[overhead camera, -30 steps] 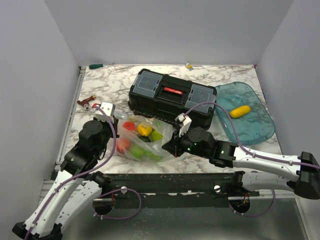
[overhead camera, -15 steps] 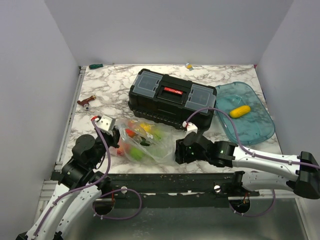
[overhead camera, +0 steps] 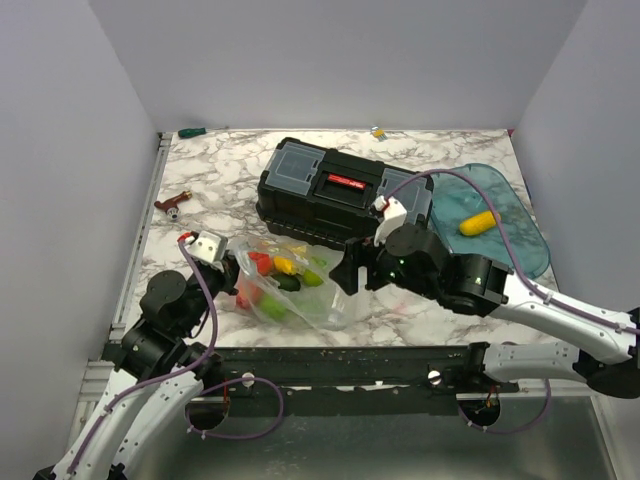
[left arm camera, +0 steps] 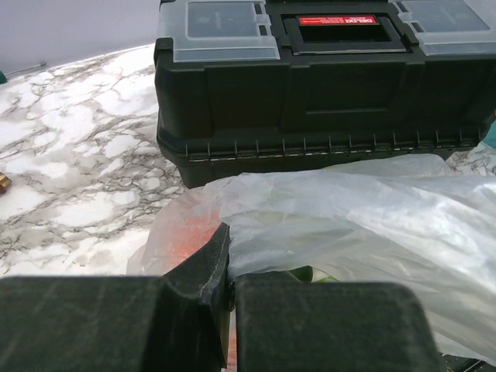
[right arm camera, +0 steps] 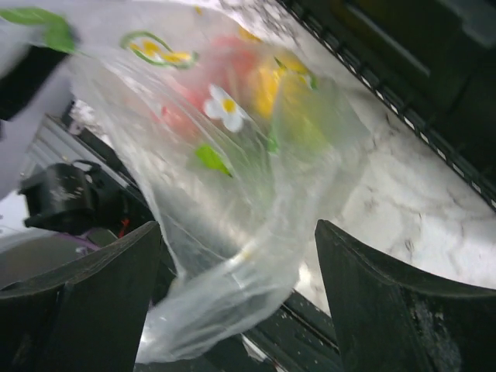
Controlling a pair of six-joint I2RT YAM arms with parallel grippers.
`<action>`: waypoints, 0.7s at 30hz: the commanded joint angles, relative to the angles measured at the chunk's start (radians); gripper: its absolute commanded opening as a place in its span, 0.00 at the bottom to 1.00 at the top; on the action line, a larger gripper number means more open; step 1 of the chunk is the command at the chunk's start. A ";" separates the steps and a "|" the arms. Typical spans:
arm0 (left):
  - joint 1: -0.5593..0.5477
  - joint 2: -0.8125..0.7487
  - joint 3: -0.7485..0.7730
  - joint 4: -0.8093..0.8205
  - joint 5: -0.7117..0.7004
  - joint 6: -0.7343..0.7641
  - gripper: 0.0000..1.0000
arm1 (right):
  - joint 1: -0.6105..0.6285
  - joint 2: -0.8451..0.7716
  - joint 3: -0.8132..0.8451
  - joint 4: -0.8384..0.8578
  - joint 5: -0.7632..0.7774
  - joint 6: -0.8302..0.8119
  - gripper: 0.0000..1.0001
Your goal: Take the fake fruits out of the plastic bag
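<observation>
The plastic bag [overhead camera: 300, 290] lies on the marble in front of the black toolbox, with red, yellow and green fake fruits [overhead camera: 278, 272] showing through the film. My left gripper [overhead camera: 233, 277] is shut on the bag's left edge. In the left wrist view its fingers [left arm camera: 194, 302] pinch the film of the bag [left arm camera: 349, 209]. My right gripper [overhead camera: 346, 274] hovers open at the bag's right end. In the right wrist view the loose end of the bag [right arm camera: 232, 263] hangs between the spread fingers [right arm camera: 101, 294], touching neither. A yellow fruit [right arm camera: 267, 85] shows through the film.
The black toolbox [overhead camera: 345, 195] stands just behind the bag. A translucent blue tray [overhead camera: 520, 255] at the right holds a yellow fruit [overhead camera: 480, 221]. A red-handled tool [overhead camera: 172, 205] lies at the left. A green screwdriver [overhead camera: 192, 131] lies at the back edge.
My right gripper has opened, let go of the bag's right end and risen a little. My left arm has drawn back a little with the bag's edge in its grip.
</observation>
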 commanded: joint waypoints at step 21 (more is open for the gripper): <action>0.009 -0.031 0.022 0.023 0.027 -0.022 0.00 | 0.074 0.441 0.048 0.439 0.090 -0.205 0.06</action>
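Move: The plastic bag's middle lies about 14 cm to the right hand's left, some 2 cm farther out and 12 cm below. Within the bag, the yellow fruit is about 6 cm ahead and 16 cm left of the hand, the red fruit about 7 cm ahead and 23 cm left; the toolbox stands 20 cm ahead, nearly straight out. From the left hand, the bag's middle is about 15 cm to the right, level fore and aft, 11 cm lower. Swing the right gripper some 12 cm left, in over the fruit-filled bag, rising a little at first and then sinking about 8 cm towards the film. Shut its wide-open fingers almost fully on the way, turning the wrist about 15 degrees counter-clockwise and easing part of that back. Keep the left gripper still, shut on the bag's edge. ##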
